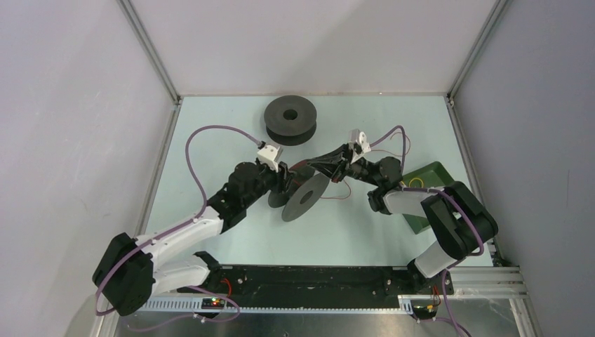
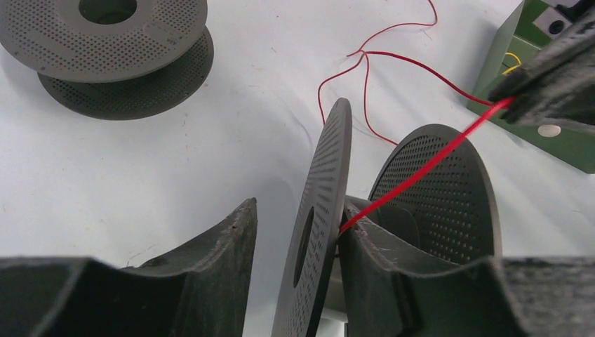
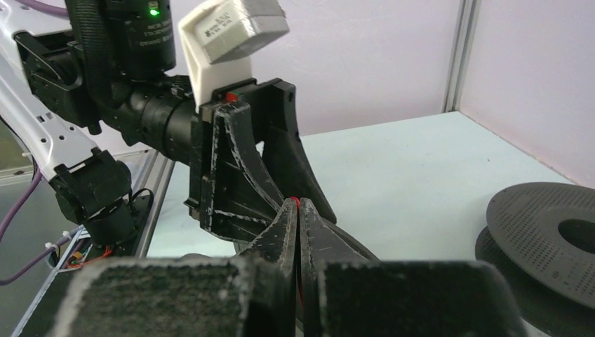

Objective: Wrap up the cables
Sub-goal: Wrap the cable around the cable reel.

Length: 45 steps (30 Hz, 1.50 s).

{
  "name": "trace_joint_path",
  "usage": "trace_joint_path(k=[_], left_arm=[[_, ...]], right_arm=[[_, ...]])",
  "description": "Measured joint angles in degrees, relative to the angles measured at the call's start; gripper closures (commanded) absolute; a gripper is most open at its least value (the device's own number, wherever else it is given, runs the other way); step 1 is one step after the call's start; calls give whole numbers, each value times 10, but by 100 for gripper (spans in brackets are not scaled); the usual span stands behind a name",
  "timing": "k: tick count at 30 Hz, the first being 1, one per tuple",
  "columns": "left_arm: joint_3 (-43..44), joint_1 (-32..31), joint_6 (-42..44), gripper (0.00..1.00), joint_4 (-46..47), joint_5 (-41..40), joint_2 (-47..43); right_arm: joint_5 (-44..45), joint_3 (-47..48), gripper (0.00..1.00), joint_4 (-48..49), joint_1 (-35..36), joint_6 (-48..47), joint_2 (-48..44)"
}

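Note:
The red cable point(image 2: 428, 165) runs taut from the hub of an upright dark grey spool point(image 2: 442, 189) to my right gripper point(image 2: 554, 77), with slack loops lying on the table behind it. My right gripper point(image 3: 297, 207) is shut on the red cable point(image 3: 297, 201). My left gripper point(image 2: 300, 210) straddles the spool's near flange point(image 2: 323, 175): the right finger touches its inner face, while the left finger stands apart from it. Seen from above, both grippers meet at the spool point(image 1: 306, 196) in mid-table. The yellow cable point(image 1: 419, 181) lies in the green tray point(image 1: 438, 172).
A second dark grey spool point(image 1: 290, 119) lies flat at the back of the table, and the right wrist view shows this spool point(image 3: 554, 232) too. The green tray point(image 2: 516, 70) sits at the right edge. Walls with metal frame posts close in the table.

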Motion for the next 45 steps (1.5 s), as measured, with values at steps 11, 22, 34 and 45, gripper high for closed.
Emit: trace_joint_path(k=[11,22,34,45], left_arm=[[-1,-2,1,61,-12,-9,-9],[-1,-2,7,67,-67,-4,-18],[33,-2,34,99,-110,37,1],[85,4,44,100,-214,37,4]], right_arm=[[-10,-12,100,2,-24,12,21],[-30,-24,100,2,-53,12,43],[-43,-24,100,10,-56,21,59],[-49,-25,65,10,-61,55,49]])
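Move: The left hand's half-open fingers already straddle the rim of the cable reel's left flange, with the cable about 1 cm to that hand's right and 1 below. The reel's middle lies some 4 cm right, 1 ahead and 6 below it; the spare reel about 28 cm ahead, 1 right and 14 below. From the right hand, already holding the cable, the reel's middle is roughly 14 cm below, 2 left and 1 ahead. Downward about 5 cm, easing some 2 cm forward and 2 to the right, the right hand lowers the held cable towards the reel, then stays and parts its fingers to release the cable. Meanwhile the left hand draws back and down a couple of centimetres, tilting about 10 degrees, and closes, pinching the cable together with the left flange's rim. ##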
